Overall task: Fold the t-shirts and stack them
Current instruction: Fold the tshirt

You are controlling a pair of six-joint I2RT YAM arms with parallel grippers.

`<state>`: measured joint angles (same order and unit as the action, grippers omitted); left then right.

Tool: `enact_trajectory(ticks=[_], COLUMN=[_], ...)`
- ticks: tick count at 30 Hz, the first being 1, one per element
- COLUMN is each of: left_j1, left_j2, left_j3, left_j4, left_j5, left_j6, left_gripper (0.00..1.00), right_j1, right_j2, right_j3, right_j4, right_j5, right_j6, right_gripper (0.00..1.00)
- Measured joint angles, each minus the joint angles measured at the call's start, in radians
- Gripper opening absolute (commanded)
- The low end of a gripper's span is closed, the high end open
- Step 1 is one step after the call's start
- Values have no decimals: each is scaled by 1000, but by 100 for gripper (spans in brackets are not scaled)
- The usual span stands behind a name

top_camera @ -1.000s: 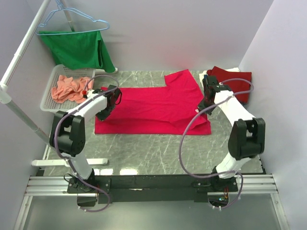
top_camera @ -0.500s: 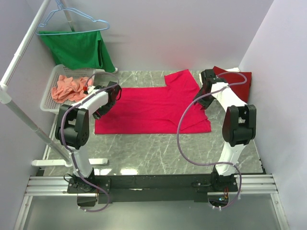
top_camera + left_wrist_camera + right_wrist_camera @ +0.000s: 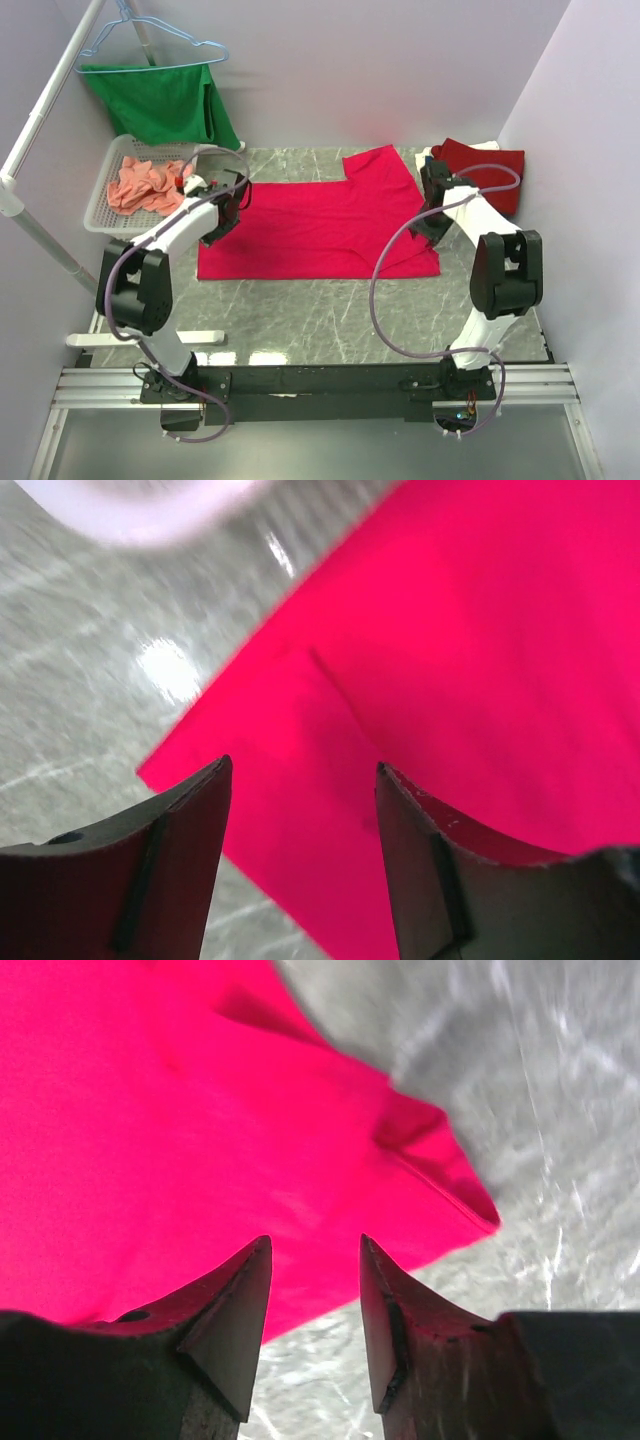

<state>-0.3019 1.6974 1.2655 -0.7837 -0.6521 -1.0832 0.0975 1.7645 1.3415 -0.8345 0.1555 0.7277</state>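
A bright pinkish-red t-shirt [image 3: 320,225] lies flat on the marble table, one sleeve pointing to the back. My left gripper [image 3: 228,207] hovers open over its left edge; in the left wrist view its fingers [image 3: 303,765] straddle a folded corner of the red cloth [image 3: 480,630] without gripping it. My right gripper [image 3: 432,215] is open above the shirt's right edge, and the right wrist view shows nothing between its tips [image 3: 315,1240] and the shirt [image 3: 150,1110] just below. A dark red t-shirt [image 3: 492,172] lies folded at the back right. A salmon-orange t-shirt [image 3: 140,185] is crumpled in the basket.
A white plastic basket [image 3: 100,212] stands at the back left. A green garment [image 3: 165,100] hangs from a blue hanger above it. A slanted white pole [image 3: 40,130] runs along the left side. Walls close in the table at the back and right.
Both grippers were shut a second ago and now stand open. Each has shifted slightly at its edge of the pinkish-red shirt, which lies as before.
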Motion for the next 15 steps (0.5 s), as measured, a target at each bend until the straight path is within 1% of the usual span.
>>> enact_trajectory(ticks=[3,7,15], left_j1=[-19,-32,-32], left_j2=[-32,-48,-67], left_j3=[-51,-90,-128], left_j4=[24,40,59], left_j5=[55,109,153], left_j6=[31,60,95], left_gripper=[64,64,64], right_j1=[-5,-19,-39], right_j2=[14,47,135], right_j3=[-43,-39,-25], right_j4=[-16,-11,14], right_j5=[2,9,7], right_j6=[19,34,41], right_gripper=[46,46,44])
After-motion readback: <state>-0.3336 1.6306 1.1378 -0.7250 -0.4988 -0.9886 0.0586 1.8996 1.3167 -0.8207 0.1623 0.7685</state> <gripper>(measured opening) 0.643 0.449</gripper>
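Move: The t-shirt's loose right end lies about 7 cm below the right gripper, roughly 1 cm back and 2 cm to its right; the dark red stack is some 21 cm ahead and 14 cm to the right. The t-shirt's near left corner lies about 9 cm below the left gripper, some 6 cm back and 8 cm to its left. The basket stands roughly 18 cm ahead and 22 cm to the left of the left gripper. Lower the open right gripper about 5 cm onto the loose right end of the folded t-shirt, easing slightly to the right and tipping the fingers closer to vertical until the tips are just over the cloth. Draw the left gripper, also open, some 5 cm back, right and down over the t-shirt's left part, turning it about 10 degrees clockwise, and let it settle there. ##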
